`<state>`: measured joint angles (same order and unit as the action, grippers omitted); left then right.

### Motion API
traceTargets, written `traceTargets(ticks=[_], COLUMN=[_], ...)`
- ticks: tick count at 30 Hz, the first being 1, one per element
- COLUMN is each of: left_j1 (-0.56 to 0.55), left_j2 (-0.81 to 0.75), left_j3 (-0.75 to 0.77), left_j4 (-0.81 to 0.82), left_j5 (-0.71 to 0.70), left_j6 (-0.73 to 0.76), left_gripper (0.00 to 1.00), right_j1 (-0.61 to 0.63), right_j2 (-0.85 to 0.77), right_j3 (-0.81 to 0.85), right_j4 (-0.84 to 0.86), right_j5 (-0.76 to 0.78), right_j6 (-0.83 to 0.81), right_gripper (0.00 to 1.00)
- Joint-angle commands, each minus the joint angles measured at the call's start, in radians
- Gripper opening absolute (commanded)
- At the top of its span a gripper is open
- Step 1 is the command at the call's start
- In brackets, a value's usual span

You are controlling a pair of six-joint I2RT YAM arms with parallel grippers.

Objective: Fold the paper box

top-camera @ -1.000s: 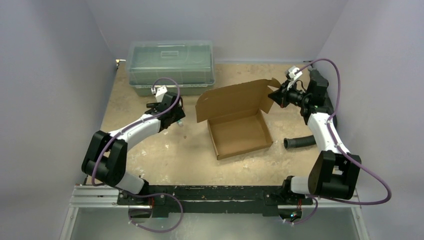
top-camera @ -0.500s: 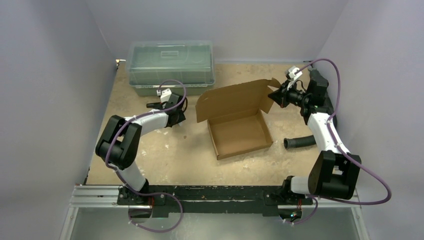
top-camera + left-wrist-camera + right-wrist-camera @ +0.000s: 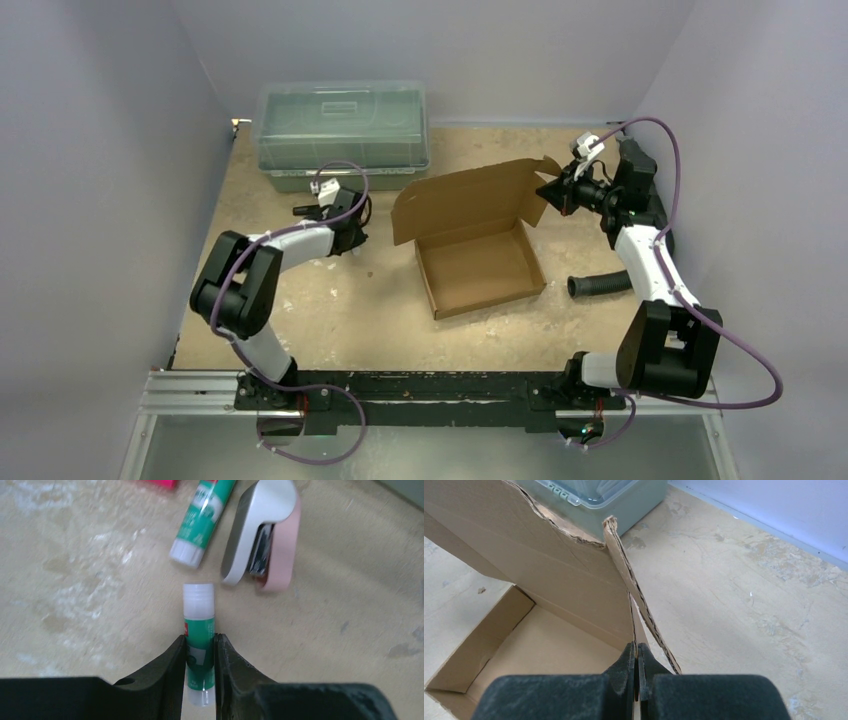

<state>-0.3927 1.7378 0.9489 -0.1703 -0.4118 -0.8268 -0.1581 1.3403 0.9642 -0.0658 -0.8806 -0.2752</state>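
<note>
The paper box (image 3: 480, 270) is brown cardboard and lies mid-table with its shallow tray open and its lid (image 3: 465, 200) standing up at the back. My right gripper (image 3: 548, 192) is shut on the lid's right side flap (image 3: 634, 595), the cardboard pinched between the fingers (image 3: 626, 662). My left gripper (image 3: 352, 243) is left of the box and apart from it. In the left wrist view this gripper (image 3: 200, 647) is shut on a green glue stick (image 3: 199, 615) with a white cap, lying on the table.
A second green glue stick (image 3: 200, 515) and a white-and-pink stapler (image 3: 262, 535) lie just beyond the held one. A clear greenish lidded bin (image 3: 342, 135) stands at the back left. A black ribbed hose (image 3: 600, 285) lies right of the box.
The left jaws have come together onto the glue stick, and the left arm's elbow has swung up and forward. The right arm and the box have not moved.
</note>
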Motion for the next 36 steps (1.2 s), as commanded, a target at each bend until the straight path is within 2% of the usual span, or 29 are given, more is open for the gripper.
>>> traceTargets(ticks=[1, 6, 9, 12, 16, 20, 23, 27, 32, 36], left_j1=[0.008, 0.008, 0.008, 0.008, 0.006, -0.007, -0.074, -0.252, -0.445, -0.579], left_j2=[-0.176, -0.476, -0.691, -0.896, -1.073, -1.158, -1.175, -1.111, -0.878, -0.654], left_j3=[-0.093, -0.229, -0.322, -0.436, -0.544, -0.626, -0.619, -0.589, -0.494, -0.345], left_j4=[-0.018, -0.06, -0.025, 0.097, 0.288, 0.522, 0.563, 0.594, 0.619, 0.575], left_j5=[0.043, 0.139, 0.325, 0.586, 0.855, 0.989, 0.969, 0.865, 0.72, 0.576], left_j6=[-0.01, 0.016, 0.117, 0.174, 0.158, 0.116, 0.162, 0.244, 0.359, 0.494], left_gripper=[0.0, 0.0, 0.0, 0.0, 0.0, 0.0, 0.0, 0.0, 0.0, 0.0], right_j1=[-0.001, -0.001, -0.001, -0.001, -0.001, -0.001, -0.001, -0.001, -0.001, -0.002], right_j2=[-0.001, 0.001, 0.0, -0.001, -0.005, -0.005, -0.007, -0.007, -0.006, -0.006], right_j3=[0.005, 0.005, 0.006, 0.005, 0.006, 0.005, 0.005, 0.005, 0.005, 0.005], right_j4=[0.029, 0.028, 0.026, 0.024, 0.02, 0.021, 0.02, 0.02, 0.02, 0.02], right_j5=[-0.009, -0.01, -0.01, -0.01, -0.008, -0.013, -0.013, -0.013, -0.013, -0.014], right_j6=[0.013, 0.012, 0.01, 0.006, 0.001, 0.001, 0.0, -0.001, -0.001, -0.002], right_gripper=[0.0, 0.0, 0.0, 0.0, 0.0, 0.0, 0.0, 0.0, 0.0, 0.0])
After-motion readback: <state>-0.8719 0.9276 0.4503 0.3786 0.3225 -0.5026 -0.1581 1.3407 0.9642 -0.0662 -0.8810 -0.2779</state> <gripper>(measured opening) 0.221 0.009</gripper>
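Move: The left hand already grips a glue stick down at the table; the open box's middle lies some 30 cm to its right, about 5 cm back and roughly level. The stapler sits around 9 cm straight ahead of the left hand, the second glue stick 9 cm ahead and 4 cm left, both at table height. From the right hand, shut on the raised lid's side flap, the box is 17 cm left, 5 back and 19 below. Left hand carries the glue stick back, right and up, about 20 cm each, turning clockwise towards the box. ##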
